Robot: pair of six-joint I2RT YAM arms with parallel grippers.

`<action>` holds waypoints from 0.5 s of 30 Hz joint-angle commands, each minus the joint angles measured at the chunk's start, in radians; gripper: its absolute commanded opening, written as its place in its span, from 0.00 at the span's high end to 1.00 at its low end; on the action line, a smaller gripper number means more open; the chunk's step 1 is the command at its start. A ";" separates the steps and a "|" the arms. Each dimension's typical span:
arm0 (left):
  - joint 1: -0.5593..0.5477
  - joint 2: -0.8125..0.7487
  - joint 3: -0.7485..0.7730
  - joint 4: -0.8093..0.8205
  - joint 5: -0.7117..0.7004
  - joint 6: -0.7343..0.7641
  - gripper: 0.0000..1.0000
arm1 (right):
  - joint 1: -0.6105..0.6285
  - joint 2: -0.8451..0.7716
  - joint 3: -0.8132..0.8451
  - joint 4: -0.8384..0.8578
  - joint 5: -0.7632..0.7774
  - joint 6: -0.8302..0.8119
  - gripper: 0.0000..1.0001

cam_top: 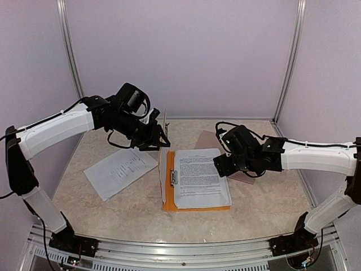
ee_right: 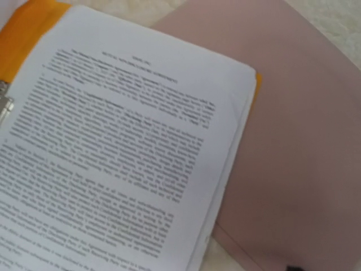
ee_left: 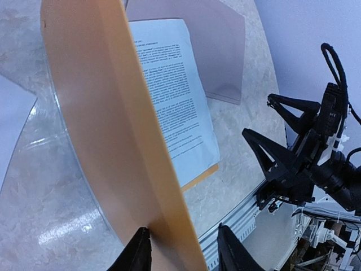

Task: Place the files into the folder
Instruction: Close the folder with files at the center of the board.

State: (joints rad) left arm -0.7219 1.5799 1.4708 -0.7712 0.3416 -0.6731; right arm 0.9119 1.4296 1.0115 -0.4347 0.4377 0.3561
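Observation:
The orange folder (cam_top: 168, 192) lies open at the table's centre, with a stack of printed files (cam_top: 200, 178) on its base beside a metal clip (cam_top: 174, 176). Its orange cover (ee_left: 101, 113) stands upright between the fingers of my left gripper (cam_top: 159, 141). The jaws are open: one finger (ee_left: 138, 254) touches the cover and the other stands clear of it. Another printed sheet (cam_top: 120, 172) lies loose at the left. My right gripper (cam_top: 219, 165) hovers open over the right edge of the files (ee_right: 124, 147), holding nothing.
A taupe cover (cam_top: 204, 140) lies flat behind and to the right of the folder, partly under the files. In the left wrist view a clear glossy sheet (ee_left: 45, 197) lies under the raised cover. Booth walls close in the back and sides, and a metal rail (cam_top: 180, 248) runs along the near edge.

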 commanded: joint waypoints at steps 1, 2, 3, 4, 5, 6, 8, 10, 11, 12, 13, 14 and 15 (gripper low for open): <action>-0.047 0.132 0.187 0.026 0.018 0.032 0.57 | -0.025 -0.007 -0.021 0.037 -0.021 -0.015 0.22; -0.059 0.175 0.228 0.022 0.023 0.037 0.52 | -0.032 -0.008 -0.024 0.034 -0.018 -0.015 0.22; -0.069 0.200 0.272 0.015 0.026 0.041 0.47 | -0.041 -0.012 -0.030 0.034 -0.016 -0.014 0.22; -0.080 0.233 0.311 0.009 0.027 0.044 0.42 | -0.051 -0.018 -0.038 0.036 -0.016 -0.012 0.22; -0.089 0.255 0.347 0.007 0.030 0.050 0.35 | -0.065 -0.027 -0.048 0.037 -0.018 -0.010 0.22; -0.098 0.290 0.378 0.005 0.037 0.053 0.31 | -0.081 -0.037 -0.057 0.039 -0.023 -0.005 0.22; -0.112 0.335 0.425 0.012 0.066 0.060 0.20 | -0.118 -0.061 -0.081 0.048 -0.039 -0.005 0.22; -0.114 0.385 0.452 0.020 0.091 0.061 0.16 | -0.152 -0.081 -0.096 0.052 -0.047 -0.004 0.21; -0.114 0.411 0.459 0.024 0.110 0.059 0.16 | -0.169 -0.090 -0.102 0.052 -0.048 -0.006 0.22; -0.114 0.430 0.464 0.031 0.125 0.057 0.15 | -0.182 -0.098 -0.105 0.049 -0.046 -0.006 0.22; -0.115 0.457 0.464 0.042 0.138 0.052 0.14 | -0.196 -0.105 -0.110 0.046 -0.043 -0.007 0.22; -0.116 0.476 0.462 0.053 0.152 0.046 0.14 | -0.209 -0.112 -0.113 0.042 -0.039 -0.009 0.22; -0.118 0.487 0.458 0.060 0.162 0.042 0.13 | -0.222 -0.117 -0.115 0.036 -0.034 -0.011 0.22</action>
State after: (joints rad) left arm -0.8368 1.9915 1.9209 -0.7322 0.4381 -0.6300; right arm 0.7326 1.3544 0.9154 -0.3988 0.4026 0.3496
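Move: The folder's orange cover stands upright on its fold, its top edge between the partly open left fingers; its middle is about 11 cm below the left hand, 2 cm ahead and 1 cm left. The files it must cover lie 11 cm right, 2 cm ahead and 21 cm below; the pink sheet is about 23 cm right and 13 ahead, the loose papers 21 left and 6 ahead. From the right hand, the cover's middle is some 17 cm left, 1 ahead and 4 below. Sweep the left gripper about 12 cm to the right over the files, rising slightly and then sinking back, while its already parting fingers open nearly wide to give up their hold on the cover; turn the wrist some 10 degrees clockwise. Meanwhile draw the open right gripper about 6 cm right and a little forward, away from the cover. ##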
